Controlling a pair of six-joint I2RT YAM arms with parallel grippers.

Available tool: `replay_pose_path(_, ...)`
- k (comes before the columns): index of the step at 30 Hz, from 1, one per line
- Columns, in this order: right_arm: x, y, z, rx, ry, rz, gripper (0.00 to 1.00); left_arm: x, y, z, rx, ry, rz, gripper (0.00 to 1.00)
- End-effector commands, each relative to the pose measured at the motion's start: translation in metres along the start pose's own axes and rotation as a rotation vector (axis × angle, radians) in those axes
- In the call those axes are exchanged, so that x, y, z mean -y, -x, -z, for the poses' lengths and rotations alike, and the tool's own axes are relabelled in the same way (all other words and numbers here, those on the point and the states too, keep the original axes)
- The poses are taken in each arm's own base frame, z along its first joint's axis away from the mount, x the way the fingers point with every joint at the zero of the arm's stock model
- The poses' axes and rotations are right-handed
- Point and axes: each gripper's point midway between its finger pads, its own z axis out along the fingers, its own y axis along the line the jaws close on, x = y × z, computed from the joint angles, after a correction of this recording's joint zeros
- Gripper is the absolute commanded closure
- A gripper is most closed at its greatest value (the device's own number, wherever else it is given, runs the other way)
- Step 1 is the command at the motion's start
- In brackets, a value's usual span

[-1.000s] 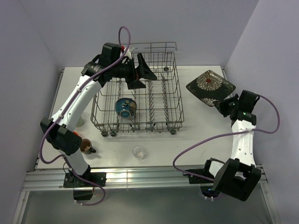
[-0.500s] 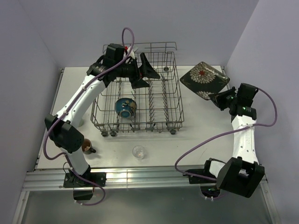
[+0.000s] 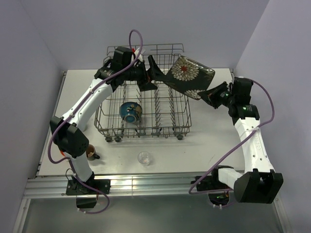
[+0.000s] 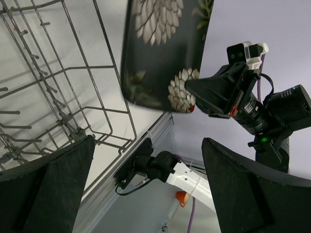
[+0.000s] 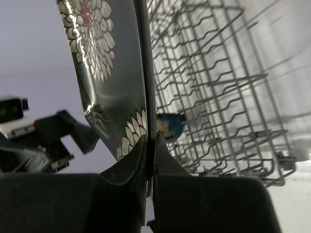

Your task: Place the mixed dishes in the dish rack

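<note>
My right gripper (image 3: 206,93) (image 5: 151,141) is shut on the edge of the black square plate (image 3: 189,76) (image 5: 104,68) (image 4: 165,48), which hangs tilted over the right rear corner of the dish rack (image 3: 142,102) (image 5: 218,82) (image 4: 58,87). The plate bears pale flower patterns. My left gripper (image 3: 156,74) (image 4: 146,170) is open above the rack's rear, just left of the plate, with nothing between its fingers. A blue round bowl (image 3: 129,111) (image 5: 169,126) lies inside the rack at the front left. The dark brown mug (image 3: 91,152) and the small clear glass (image 3: 144,157) stand on the table in front of the rack.
The table (image 3: 214,141) is white, with purple walls close on three sides. A metal rail (image 3: 146,184) runs along the near edge by the arm bases. A pale cup (image 3: 83,126) shows partly behind the left arm, left of the rack.
The right arm has lifted the plate off the table at the right and swung it left and up over the rack's corner. The left gripper has shifted slightly rightward, staying open.
</note>
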Motion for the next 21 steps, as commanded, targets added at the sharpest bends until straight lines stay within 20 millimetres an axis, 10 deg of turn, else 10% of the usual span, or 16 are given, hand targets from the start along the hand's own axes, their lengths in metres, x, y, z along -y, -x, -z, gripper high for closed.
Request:
replay_pose_path(1,-0.082,-0.001,0.022,0.000,0.250,0.103,1.00,0.015,0.008,0.000,0.043,-0.051,-0.051,0.01)
replay_pose_path(14,-0.105,-0.053,0.019,-0.215,0.336,0.091,1.00,0.022,0.007,0.004,0.052,-0.090,-0.044,0.02)
replay_pose_path(21,-0.106,-0.072,0.012,-0.336,0.336,0.108,1.00,0.032,-0.003,0.015,0.034,-0.139,-0.059,0.31)
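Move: The square flowered plate, held out in the right fingers, has its middle some 15 cm to the left gripper's right, 5 cm farther out and about 5 cm lower. From the right gripper, the waiting left gripper is roughly 21 cm to the left, 3 cm ahead and 5 cm higher. From the left gripper, the rack's middle is about 10 cm left, level fore and aft, 22 cm below; the blue bowl is some 17 cm left, 8 cm back, 22 cm below. Keep the plate pinched by its edge in the right gripper and carry it about 8 cm left to the left gripper, easing slightly back and turning the wrist some 15 degrees counter-clockwise. Hold the left gripper nearly in place, open, until the plate's leading edge arrives, then dip it about 1 cm and begin closing its fingers around that edge, roughly a quarter of the way. ##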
